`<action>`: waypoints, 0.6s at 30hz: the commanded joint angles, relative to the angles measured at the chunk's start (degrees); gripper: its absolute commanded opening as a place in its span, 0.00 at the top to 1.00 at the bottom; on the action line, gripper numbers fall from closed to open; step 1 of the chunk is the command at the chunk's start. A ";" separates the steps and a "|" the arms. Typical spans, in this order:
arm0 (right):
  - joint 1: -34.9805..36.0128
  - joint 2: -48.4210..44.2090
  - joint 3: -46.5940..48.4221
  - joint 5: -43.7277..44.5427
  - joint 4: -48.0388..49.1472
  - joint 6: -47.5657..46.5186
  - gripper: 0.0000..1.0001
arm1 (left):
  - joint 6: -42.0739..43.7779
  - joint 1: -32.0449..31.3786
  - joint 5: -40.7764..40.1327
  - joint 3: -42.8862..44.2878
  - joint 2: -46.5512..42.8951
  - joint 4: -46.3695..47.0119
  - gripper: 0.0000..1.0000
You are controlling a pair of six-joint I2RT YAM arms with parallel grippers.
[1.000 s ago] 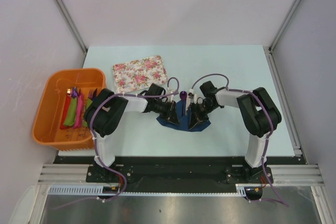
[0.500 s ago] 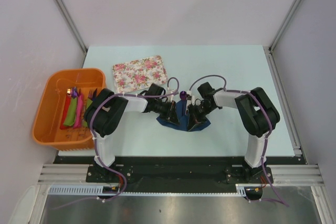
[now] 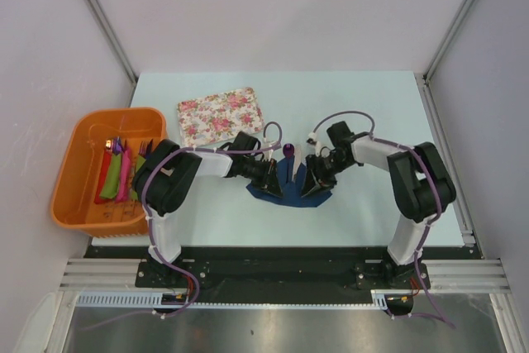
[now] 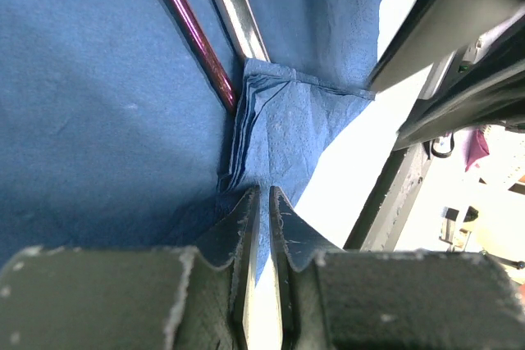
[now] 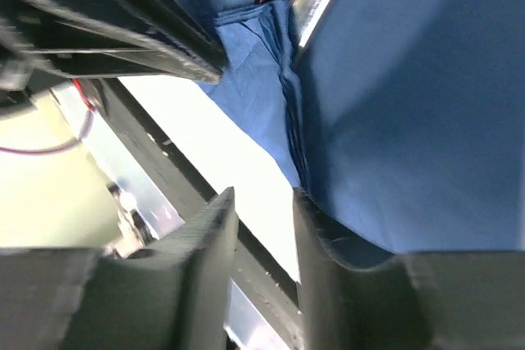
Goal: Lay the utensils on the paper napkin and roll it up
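The dark blue paper napkin [image 3: 288, 176] lies mid-table between my two grippers, its near edge folded up over the utensils. A purple handle [image 4: 193, 34] and a silver piece [image 4: 234, 6] run under a folded flap of the napkin [image 4: 98, 104]. The purple head [image 3: 288, 150] and the silver piece poke out at the far side. My left gripper [image 4: 264, 192] is shut on the napkin's left edge [image 3: 271, 181]. My right gripper [image 5: 264, 196] stands open at the right edge [image 3: 314, 185]. Bare table shows between its fingers, and the napkin [image 5: 410, 104] lies against the right finger [image 5: 324, 227].
An orange basket [image 3: 76, 145] at the left edge holds red, pink and green rolled napkins [image 3: 116, 173]. A floral tray [image 3: 221, 113] lies behind the left arm. Both forearms meet low over the middle of the table.
My right gripper has opened and let go of the napkin, and the right arm has shifted slightly to the right. The left gripper keeps its grip and has not moved.
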 commanded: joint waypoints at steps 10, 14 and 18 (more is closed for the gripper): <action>-14.94 -4.91 -2.22 8.12 -6.44 -4.97 0.34 | 0.25 -0.03 -2.78 -0.75 1.21 1.04 0.85; -14.86 -1.92 -2.83 8.04 -4.95 -5.24 0.31 | 0.25 -0.11 -2.69 -0.84 1.13 1.04 0.85; -13.19 0.89 -2.92 5.41 -2.23 -4.98 0.31 | 0.34 -0.11 -2.69 -0.84 1.13 1.04 0.84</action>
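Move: The napkin's right corner, flat on the table, lies about 8 cm to the right of the right hand, some 2 cm ahead and 2 cm lower. Left of that hand is the folded-up flap, roughly 6 cm off and level with it. The knife's middle is about 6 cm ahead and 3 cm left, the purple spoon's about 6 cm ahead and 4 cm left. From the left hand, the corner is some 19 cm to the right, about straight across. The napkin's free right corner is what the right hand travels to: leaving the folded flap, it swings about 9 cm to the right and some 3 cm forward, arching up a little before sinking low by the corner. On the way its fingers spread much wider, and the wrist turns roughly 15 degrees clockwise. The left hand stays put, its nearly shut fingertips still on the flap's left end. ##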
